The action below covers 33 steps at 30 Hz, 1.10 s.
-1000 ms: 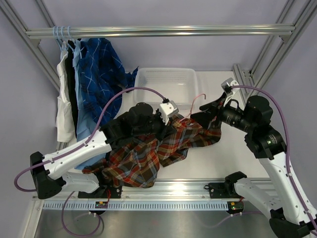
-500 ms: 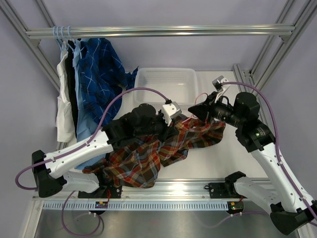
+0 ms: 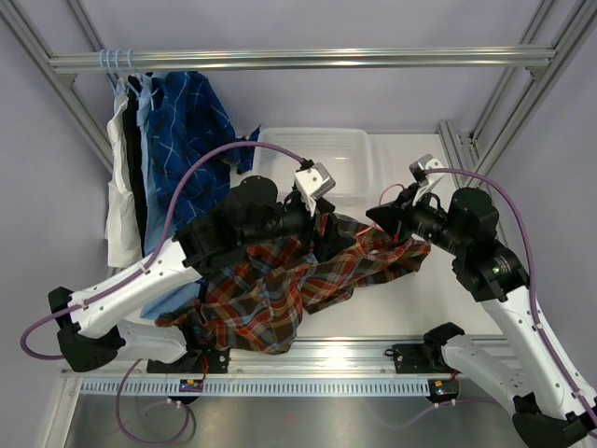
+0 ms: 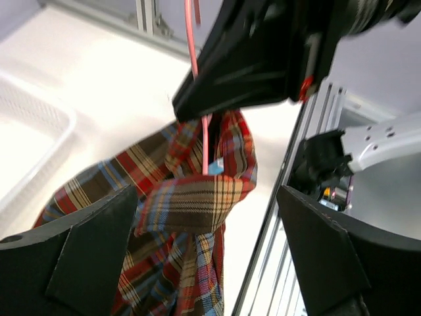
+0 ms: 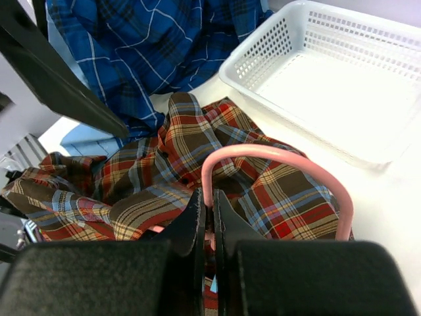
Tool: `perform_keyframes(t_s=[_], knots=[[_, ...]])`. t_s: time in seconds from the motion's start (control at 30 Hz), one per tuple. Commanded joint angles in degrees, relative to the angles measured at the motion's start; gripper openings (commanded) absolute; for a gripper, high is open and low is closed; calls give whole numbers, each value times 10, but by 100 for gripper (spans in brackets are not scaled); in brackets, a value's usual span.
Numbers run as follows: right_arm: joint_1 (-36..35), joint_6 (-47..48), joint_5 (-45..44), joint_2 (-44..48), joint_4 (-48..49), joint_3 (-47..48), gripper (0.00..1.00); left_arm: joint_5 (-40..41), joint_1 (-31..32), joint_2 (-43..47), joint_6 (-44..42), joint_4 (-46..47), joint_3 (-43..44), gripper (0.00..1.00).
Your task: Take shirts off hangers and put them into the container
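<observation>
The red-orange-navy plaid shirt (image 3: 270, 299) lies spread over the table's front, its collar end lifted on a pink hanger (image 3: 384, 192). My right gripper (image 3: 390, 217) is shut on the hanger's stem just under the hook (image 5: 276, 158), and its fingers (image 5: 197, 217) pinch the pink wire. My left gripper (image 3: 325, 233) hangs over the shirt's collar (image 4: 197, 204) with its jaws wide open, holding nothing. The collar shows between its fingers (image 4: 85, 257) without touching them. The white container (image 3: 280, 140) stands behind, with nothing in it.
A dark blue checked shirt (image 3: 191, 140), then light blue, black and white ones (image 3: 119, 205), hang on pale blue hangers (image 3: 117, 63) from the rail (image 3: 373, 58) at the back left. Frame posts (image 3: 508, 103) rise on the right. The blue shirt's hem drapes close to the container's left end.
My right gripper has shut on the pink hanger's stem and moved down slightly. My left gripper has let go of the plaid shirt, opened wide and drawn back and up.
</observation>
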<state>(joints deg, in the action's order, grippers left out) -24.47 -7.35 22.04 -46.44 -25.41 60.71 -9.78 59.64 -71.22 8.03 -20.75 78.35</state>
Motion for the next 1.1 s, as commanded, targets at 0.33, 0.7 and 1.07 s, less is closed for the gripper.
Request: perform_keyframes(t_s=[0.33, 0.7, 1.07], knots=[[-5, 31, -38, 15, 7, 4, 0, -39, 3, -83, 20, -27, 79, 84], [-5, 28, -42, 20, 14, -9, 0, -22, 2, -103, 26, -42, 82, 28], [-5, 27, -147, 38, 15, -44, 0, 71, 3, -53, 18, -91, 69, 0]])
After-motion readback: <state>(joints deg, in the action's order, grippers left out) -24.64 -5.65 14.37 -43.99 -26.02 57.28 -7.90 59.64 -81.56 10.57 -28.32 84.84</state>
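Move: The plaid shirt's collar lies some 6 cm below the open left hand, about 4 cm to its right and 1 cm ahead. The hanger hook, already in the right fingers, is about 6 cm right, 5 cm ahead and 2 cm below the left hand; the container is roughly 22 cm ahead, 7 cm left and 28 cm below it. From the right hand the collar lies about 4 cm back, 3 cm left and 5 cm below. Left hand rises briefly, sinks about 7 cm rightward and pinches the plaid collar; right keeps the hanger hook. ##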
